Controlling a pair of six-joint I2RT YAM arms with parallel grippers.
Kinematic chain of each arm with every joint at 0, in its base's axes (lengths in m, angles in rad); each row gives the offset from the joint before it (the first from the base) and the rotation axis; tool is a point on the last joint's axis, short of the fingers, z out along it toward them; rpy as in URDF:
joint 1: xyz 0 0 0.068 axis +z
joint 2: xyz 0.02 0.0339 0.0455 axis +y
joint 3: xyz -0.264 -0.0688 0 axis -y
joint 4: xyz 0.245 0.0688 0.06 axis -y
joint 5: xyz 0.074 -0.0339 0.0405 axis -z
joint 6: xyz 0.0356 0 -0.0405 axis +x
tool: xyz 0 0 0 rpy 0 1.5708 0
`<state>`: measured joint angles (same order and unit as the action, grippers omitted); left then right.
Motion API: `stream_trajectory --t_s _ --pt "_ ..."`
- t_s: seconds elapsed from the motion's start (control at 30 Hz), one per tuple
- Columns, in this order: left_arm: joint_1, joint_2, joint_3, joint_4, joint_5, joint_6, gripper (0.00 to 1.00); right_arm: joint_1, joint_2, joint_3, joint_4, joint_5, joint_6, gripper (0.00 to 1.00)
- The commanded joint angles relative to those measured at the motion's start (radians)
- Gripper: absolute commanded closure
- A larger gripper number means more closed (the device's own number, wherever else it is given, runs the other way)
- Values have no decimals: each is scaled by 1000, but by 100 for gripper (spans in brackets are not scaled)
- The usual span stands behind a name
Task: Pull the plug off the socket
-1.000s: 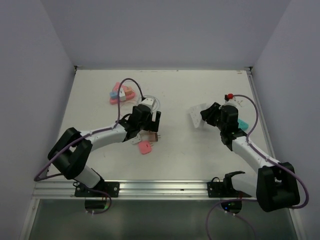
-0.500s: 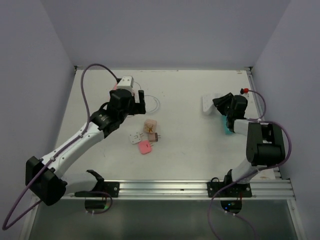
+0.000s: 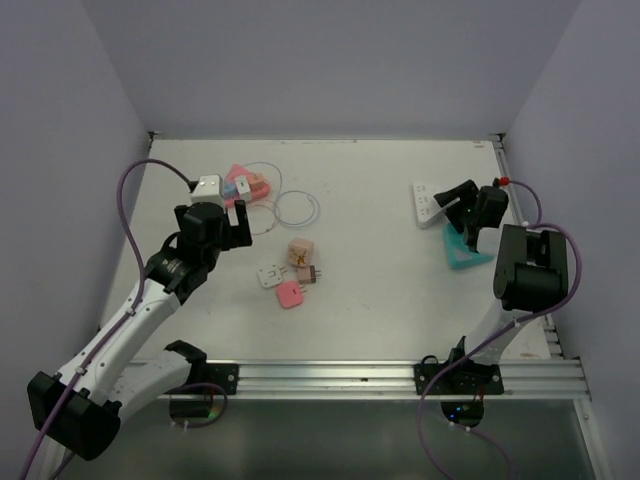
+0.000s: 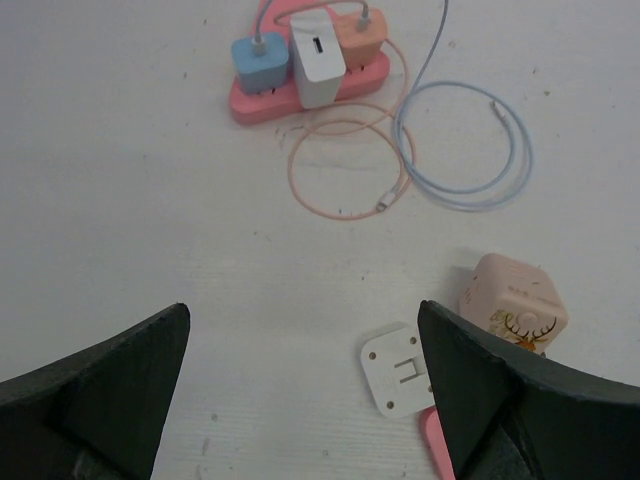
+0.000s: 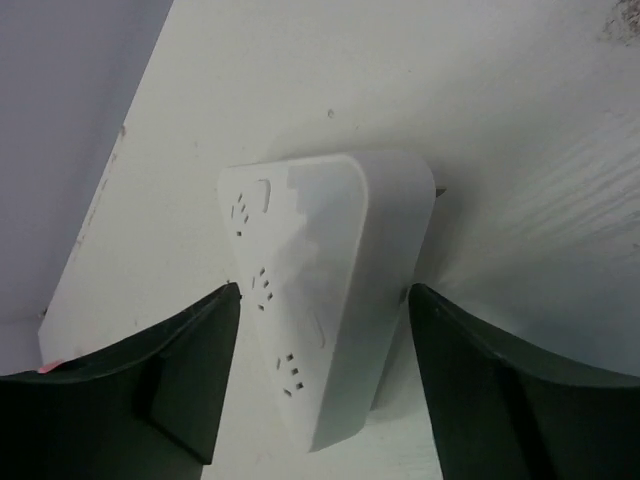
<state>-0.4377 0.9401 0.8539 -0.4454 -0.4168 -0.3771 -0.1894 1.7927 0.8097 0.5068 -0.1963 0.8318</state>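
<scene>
The pink socket strip lies at the far left of the table with a blue plug, a white plug and an orange plug seated in it. From above, the pink socket strip sits just beyond my left gripper. That left gripper hangs open above bare table, holding nothing. My right gripper is open at the far right, its fingers standing off either side of a white power strip that rests on its edge.
An orange cable loop and a blue cable loop lie beside the pink strip. Loose near the middle are a pink cube, a white adapter, a pink adapter and a small brown plug. A teal piece lies under the right arm.
The left arm has swung back and left, away from the loose adapters. The right arm carried the white power strip to the far right and has opened its jaws around it.
</scene>
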Motion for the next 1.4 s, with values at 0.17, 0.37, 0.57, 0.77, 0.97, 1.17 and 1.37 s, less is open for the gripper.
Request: stream_trajectory --t_s 0.17,0.37,0.57,0.77,0.97,1.17,1.37 --pt "10 2 -58 17 -20 32 0 -2 -121 89 -267 95 -121 4" --pt "31 8 -53 36 19 27 0 8 -281 135 -477 118 -189 1" --pt "83 81 14 40 111 -2 0 120 -496 128 -596 38 -263 1" --pt "203 218 143 54 231 -52 0 330 -705 43 -573 -50 -367 1" --pt "267 357 260 131 233 -74 0 357 -794 -36 -521 -195 -393 1" --pt "366 532 372 250 322 -80 0 367 -849 -98 -444 -287 -416 1" --pt "476 775 530 330 438 -49 5 384 -875 -125 -429 -278 -438 1"
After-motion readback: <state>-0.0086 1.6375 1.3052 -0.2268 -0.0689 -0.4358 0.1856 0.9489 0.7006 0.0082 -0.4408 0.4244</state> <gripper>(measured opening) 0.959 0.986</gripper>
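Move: The pink socket with its three plugs lies about 22 cm ahead of the left hand, 1 cm to its left and 16 cm below. The orange cable loop is 14 cm ahead and 3 cm right, and the blue cable coil 17 cm ahead and 15 cm right. From the right hand the pink socket is 6 cm ahead, 55 cm left and 2 cm lower; the white socket sits between its fingers, 2 cm ahead, 2 cm left and 3 cm below, the teal one 11 cm back and 6 cm right. The pink socket is what the left hand makes for: after a dip of about 3 cm it reaches forward nearly 20 cm and somewhat left, wide open, its left side rolling down, without touching it. The white socket is left behind as the right hand spreads its already parting fingers fully, draws back, lifts and swings left, about 17 cm each way, turning some 40 degrees counter-clockwise with its fingers tipping up. ##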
